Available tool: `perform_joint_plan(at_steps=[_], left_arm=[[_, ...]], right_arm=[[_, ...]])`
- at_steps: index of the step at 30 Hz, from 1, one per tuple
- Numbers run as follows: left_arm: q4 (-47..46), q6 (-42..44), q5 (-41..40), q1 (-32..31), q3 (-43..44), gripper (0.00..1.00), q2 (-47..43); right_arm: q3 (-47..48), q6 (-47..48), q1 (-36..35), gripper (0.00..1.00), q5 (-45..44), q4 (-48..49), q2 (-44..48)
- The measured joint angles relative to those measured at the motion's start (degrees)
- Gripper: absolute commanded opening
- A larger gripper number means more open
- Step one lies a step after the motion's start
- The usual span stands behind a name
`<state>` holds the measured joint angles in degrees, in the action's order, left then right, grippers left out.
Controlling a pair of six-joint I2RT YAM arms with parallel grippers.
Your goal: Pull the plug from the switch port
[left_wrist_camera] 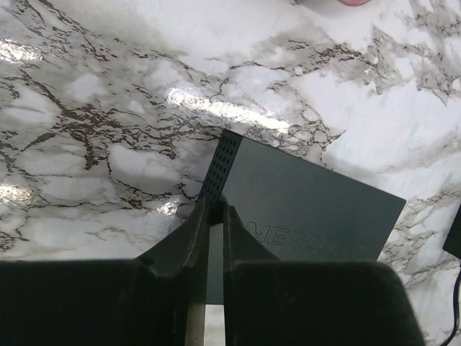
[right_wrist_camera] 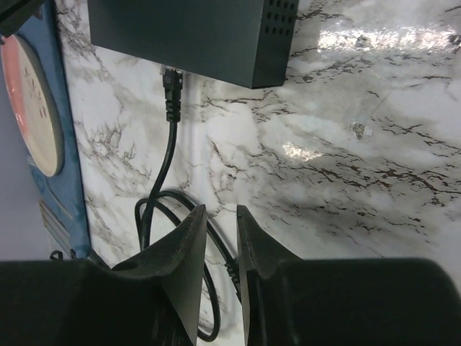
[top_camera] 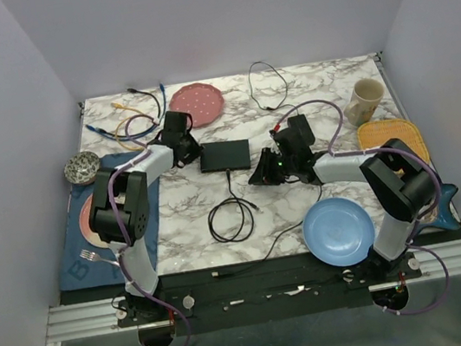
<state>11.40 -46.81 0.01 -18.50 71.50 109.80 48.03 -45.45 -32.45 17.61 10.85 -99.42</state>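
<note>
The switch (top_camera: 224,155) is a flat black box lying mid-table. A black cable runs from its near edge to a loose coil (top_camera: 231,221). In the right wrist view the plug (right_wrist_camera: 171,85) sits at the switch's (right_wrist_camera: 194,32) near edge; whether it is fully seated I cannot tell. My left gripper (top_camera: 189,154) is at the switch's left end. In the left wrist view my left gripper (left_wrist_camera: 215,206) is closed at the edge of the switch (left_wrist_camera: 310,205) near a corner. My right gripper (top_camera: 264,174) hovers right of the cable. The right wrist view shows my right gripper (right_wrist_camera: 220,210) slightly open over the coil (right_wrist_camera: 155,205), holding nothing.
A pink plate (top_camera: 198,103) and loose cables (top_camera: 130,119) lie at the back. A blue plate (top_camera: 338,231) sits at the front right, with a mug (top_camera: 365,100) and a yellow mat (top_camera: 391,137) further back. A bowl (top_camera: 82,167) and a blue mat (top_camera: 85,249) are at the left.
</note>
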Motion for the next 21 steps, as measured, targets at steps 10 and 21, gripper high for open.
perform_joint_plan(at_steps=[10, 21], left_arm=[[-9.09, -2.99, 1.27, -0.66, -9.53, 0.06, -4.52], [-12.33, -5.4, 2.12, -4.55, -16.0, 0.05, -8.74]], right_arm=[[0.66, 0.04, 0.02, 0.3, -2.99, -0.98, -0.55], [2.38, 1.16, 1.77, 0.36, -5.95, -3.5, -1.51]])
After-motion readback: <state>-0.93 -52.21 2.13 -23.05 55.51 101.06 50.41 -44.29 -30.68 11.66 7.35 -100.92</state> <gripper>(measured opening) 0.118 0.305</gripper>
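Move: The left hand's nearly shut fingertips are at the left end of the switch, whose middle lies about 7 cm to its right and 2 cm back. The same switch is some 8 cm ahead and 8 cm left of the right hand. From that hand the black plug, in the switch's near side, is about 7 cm left and 2 cm ahead; the coiled cable lies 12 cm back and 8 cm left. All lie slightly lower than the hands. Back towards the robot by about 5 cm, and rightward some 3 cm, the left hand goes level, its nearly shut fingertips staying at the switch's left end and dragging the switch along. Meanwhile the right hand eases forward and right about 3 cm in all, sinking 1 cm, fingers part open, to come close to the switch's near right corner. ##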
